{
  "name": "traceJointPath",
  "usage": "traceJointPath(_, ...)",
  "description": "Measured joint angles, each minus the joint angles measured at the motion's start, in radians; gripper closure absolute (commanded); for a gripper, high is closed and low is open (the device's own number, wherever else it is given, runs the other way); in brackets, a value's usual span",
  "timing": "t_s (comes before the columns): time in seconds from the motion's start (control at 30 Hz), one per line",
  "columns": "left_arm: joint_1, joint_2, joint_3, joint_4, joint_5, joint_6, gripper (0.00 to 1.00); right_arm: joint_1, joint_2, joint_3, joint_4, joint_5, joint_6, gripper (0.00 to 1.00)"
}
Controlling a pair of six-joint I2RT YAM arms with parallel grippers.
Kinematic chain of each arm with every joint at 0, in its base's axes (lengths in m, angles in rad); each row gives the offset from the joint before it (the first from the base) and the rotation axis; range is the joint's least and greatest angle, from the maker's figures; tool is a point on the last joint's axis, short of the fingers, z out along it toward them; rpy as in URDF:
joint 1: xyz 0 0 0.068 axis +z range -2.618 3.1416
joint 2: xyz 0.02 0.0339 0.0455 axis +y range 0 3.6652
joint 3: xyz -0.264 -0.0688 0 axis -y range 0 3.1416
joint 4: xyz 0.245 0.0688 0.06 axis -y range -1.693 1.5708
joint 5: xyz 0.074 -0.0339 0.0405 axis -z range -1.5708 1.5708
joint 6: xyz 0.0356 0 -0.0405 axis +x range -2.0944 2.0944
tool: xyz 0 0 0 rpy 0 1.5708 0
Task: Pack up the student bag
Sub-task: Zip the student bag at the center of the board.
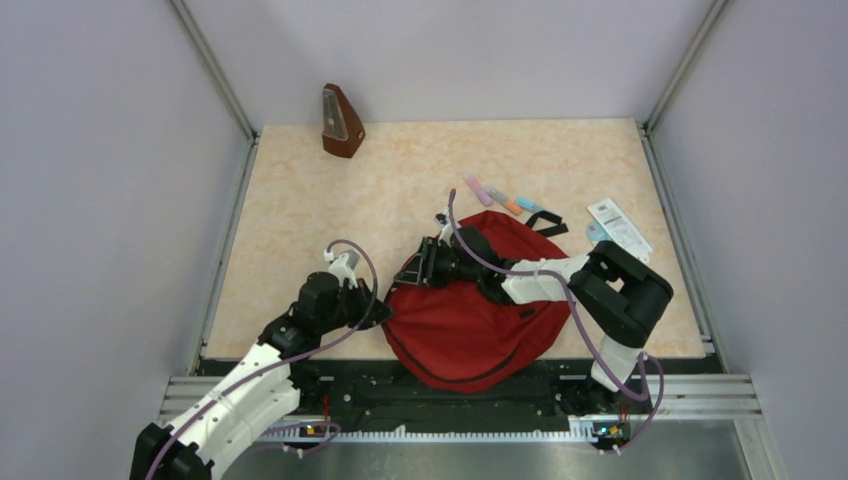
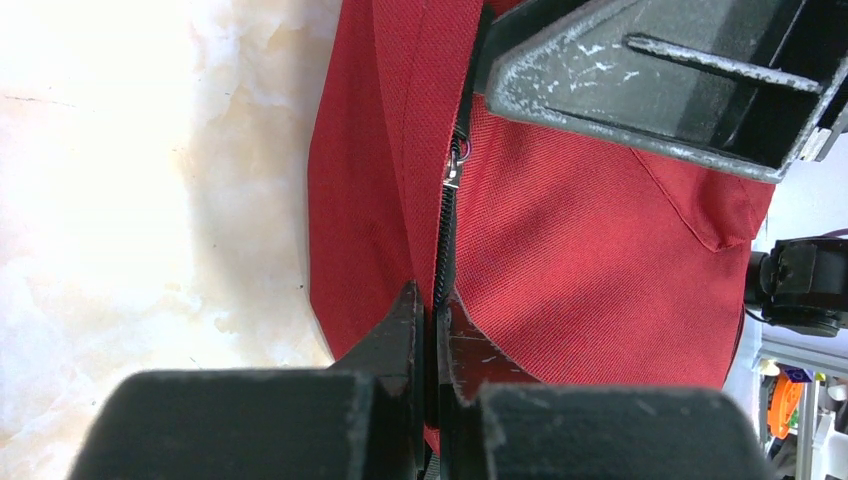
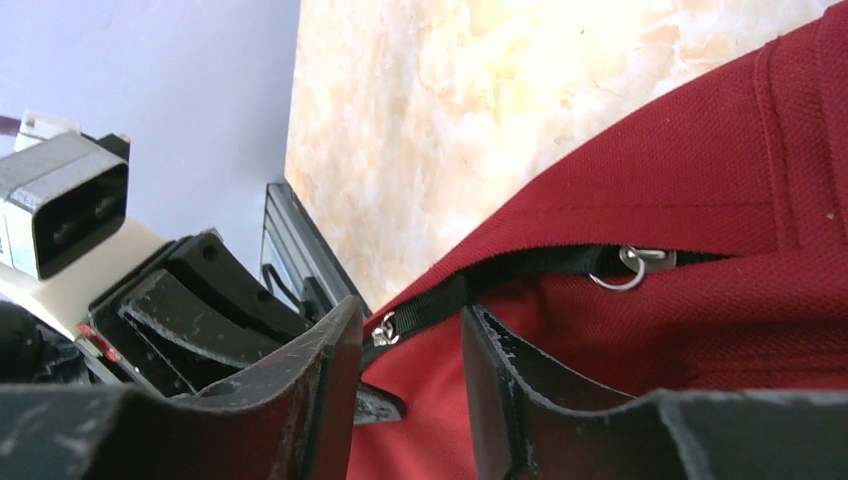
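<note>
The student bag (image 1: 470, 320), dark red with black zipper trim, lies flat at the near middle of the table. My left gripper (image 1: 384, 308) is at the bag's left edge. In the left wrist view it (image 2: 432, 300) is shut on the black zipper seam (image 2: 443, 240), below a small metal slider (image 2: 453, 176). My right gripper (image 1: 416, 268) hovers over the bag's upper left part. Its jaws (image 3: 410, 312) stand apart over red fabric, holding nothing. A zipper slider (image 3: 385, 330) sits just past the tips, and a ring pull (image 3: 630, 266) lies further along the partly open zipper.
A brown metronome (image 1: 342, 122) stands at the far left corner. Several coloured highlighters (image 1: 500, 198) and a white packet (image 1: 620, 226) lie beyond the bag at the right. A black strap (image 1: 546, 222) sticks out of the bag's far side. Walls enclose the table.
</note>
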Motion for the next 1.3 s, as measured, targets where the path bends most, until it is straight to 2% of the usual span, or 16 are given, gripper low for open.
traceJointPath(0.13,0.0,0.0,0.0,0.0,0.0,0.004,1.0,0.013,0.019,0.027,-0.006,0.042,0.014,0.71)
traceJointPath(0.3,0.0,0.0,0.0,0.0,0.0,0.011,1.0,0.027,0.031,0.045,-0.012,0.088,0.013,0.93)
traceJointPath(0.4,0.0,0.0,0.0,-0.001,0.0,0.014,1.0,0.035,0.031,0.045,-0.027,0.109,0.006,1.0)
traceJointPath(0.6,0.0,-0.001,0.0,-0.003,-0.003,0.016,1.0,0.05,0.027,0.042,-0.029,0.156,-0.006,1.0)
traceJointPath(0.73,0.0,-0.008,0.0,-0.008,-0.004,0.015,1.0,0.056,-0.018,-0.005,-0.026,0.196,-0.013,0.89)
traceJointPath(0.93,0.0,-0.016,0.0,-0.011,-0.004,0.016,1.0,0.058,-0.039,-0.016,-0.008,0.22,-0.02,0.86)
traceJointPath(1.03,0.0,-0.016,0.0,-0.012,-0.004,0.016,1.0,0.058,-0.039,-0.016,0.013,0.214,-0.02,0.87)
traceJointPath(1.13,0.0,-0.02,0.0,-0.013,-0.004,0.016,1.0,0.058,-0.039,-0.016,0.028,0.208,-0.02,0.95)
traceJointPath(1.3,0.0,-0.024,0.0,-0.016,-0.005,0.018,1.0,0.058,-0.039,-0.016,0.045,0.203,-0.02,0.96)
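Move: From the right gripper's open fingers, the near zipper pull's black tab lies just ahead, about 1 cm forward, 1 cm left and 1 cm below. The far zipper pull is some 6 cm ahead, 1 cm right and 2 cm lower, and the left gripper's tips stand roughly 7 cm back, 3 cm left and 2 cm lower. For the left gripper, that tab is about 8 cm ahead, 2 cm right and 1 cm higher. Bring the right gripper about 1 cm forward and left to the near pull's tab and shut the fingers fully. Ease them barely open while drawing back right a centimetre or so, then raise the hand about 2 cm and close again to pinch the tab. Keep the left gripper still, holding the bag's edge at the zipper's end. ##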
